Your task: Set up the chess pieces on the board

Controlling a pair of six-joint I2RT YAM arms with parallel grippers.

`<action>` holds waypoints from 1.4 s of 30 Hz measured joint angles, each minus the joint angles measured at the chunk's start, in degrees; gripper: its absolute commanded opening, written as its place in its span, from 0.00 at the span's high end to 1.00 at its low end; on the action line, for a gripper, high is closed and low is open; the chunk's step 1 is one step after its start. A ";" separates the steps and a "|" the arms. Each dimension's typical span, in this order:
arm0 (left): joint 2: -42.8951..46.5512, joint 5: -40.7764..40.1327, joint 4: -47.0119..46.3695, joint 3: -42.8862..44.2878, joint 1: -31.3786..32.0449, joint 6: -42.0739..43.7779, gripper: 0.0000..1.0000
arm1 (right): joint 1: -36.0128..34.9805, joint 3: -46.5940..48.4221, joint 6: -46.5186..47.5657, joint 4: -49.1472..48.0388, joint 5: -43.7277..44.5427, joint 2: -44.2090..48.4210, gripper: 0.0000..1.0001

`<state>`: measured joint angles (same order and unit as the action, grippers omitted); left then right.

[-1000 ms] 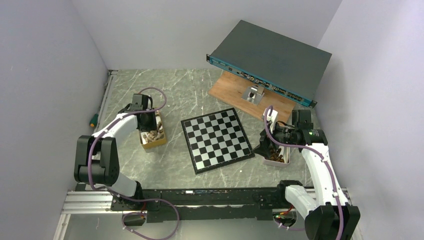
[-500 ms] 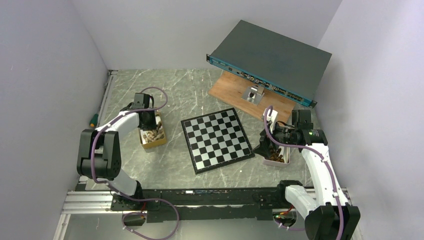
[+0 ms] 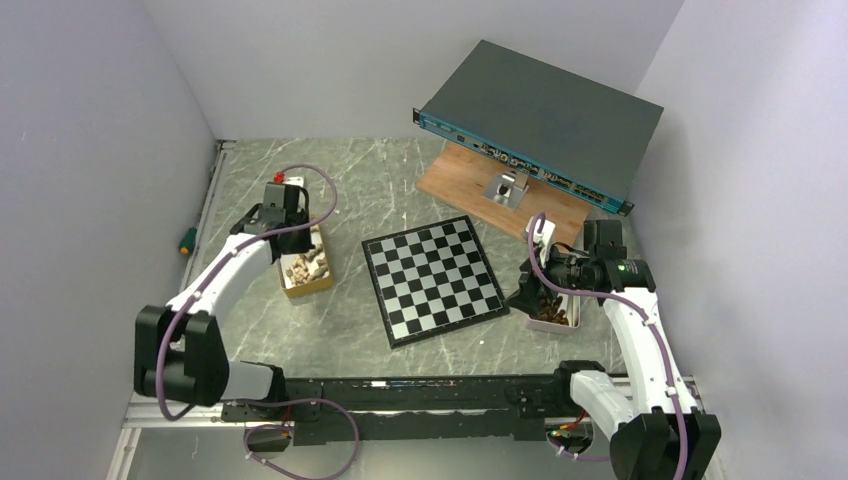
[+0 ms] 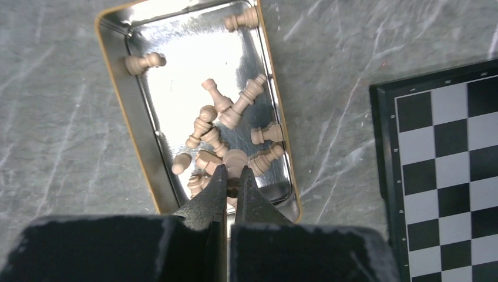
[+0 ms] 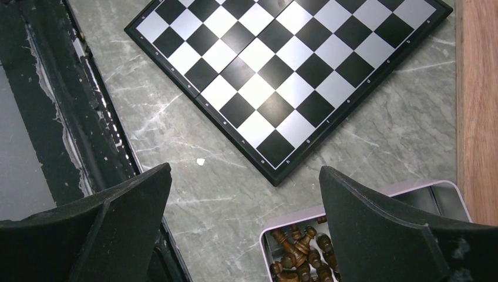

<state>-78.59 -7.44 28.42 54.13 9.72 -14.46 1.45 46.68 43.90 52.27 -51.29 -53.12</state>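
Observation:
The board [image 3: 433, 278], in black and silvery checks, lies mid-table with no pieces on it; it also shows as the board [image 4: 452, 164] and the board [image 5: 293, 70]. Several light tan chess pieces [image 4: 226, 108] lie in a gold-rimmed tin [image 4: 182, 59], seen from above as the tin [image 3: 307, 270]. My left gripper [image 4: 232, 176] hangs over that tin's near end, shut on a light tan piece [image 4: 236, 158]. My right gripper [image 5: 244, 170] stands wide open and holds nothing, above the corner of a lilac-rimmed tin [image 5: 352, 202] of dark brown pieces [image 5: 296, 252].
A dark network switch [image 3: 540, 120] leans over a brown wooden plank [image 3: 455, 180] at the back right, with a small metal bracket [image 3: 505, 187] on the plank. A green-handled tool [image 3: 186, 240] lies by the left wall. The arms' black rail [image 3: 400, 395] runs along the near edge.
My left gripper has shut on a light piece in the gold tin, and the left arm's elbow has swung down and left. The right arm has not moved.

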 measured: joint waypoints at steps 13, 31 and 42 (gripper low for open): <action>5.44 6.78 -0.20 -0.55 0.48 1.44 1.00 | 0.00 -0.02 -0.02 0.00 0.00 0.48 0.00; -14.53 12.52 0.04 17.38 15.30 4.09 1.00 | -0.02 -0.02 -0.02 0.00 0.00 0.46 0.00; -23.56 9.07 1.81 22.73 18.78 3.06 1.00 | -0.07 0.00 0.00 0.00 0.07 -0.22 0.00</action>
<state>-102.15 1.63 30.24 76.86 28.49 -11.40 1.39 46.68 43.90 52.27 -51.22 -53.34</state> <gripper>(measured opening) 0.036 0.994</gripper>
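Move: Over the tray of white pieces, the left hand holds one white piece; the board's far-left corner square lies about 16 cm to its right, 4 cm ahead and 7 cm below. The tray's middle is some 2 cm ahead and 1 cm left, also 7 cm down; the board's middle lies roughly 30 cm right and 5 cm back. From the right hand, that corner square is about 31 cm left, 15 cm ahead and 14 cm below. Carrying the white piece in shut fingers, the left hand first lifts a little above the tray, then swings about 17 cm right towards the board's far-left corner, rising on the way and easing some 4 cm forward. Past mid-swing it sinks about 6 cm over that corner, the wrist turning some 25 degrees clockwise, grip kept. ##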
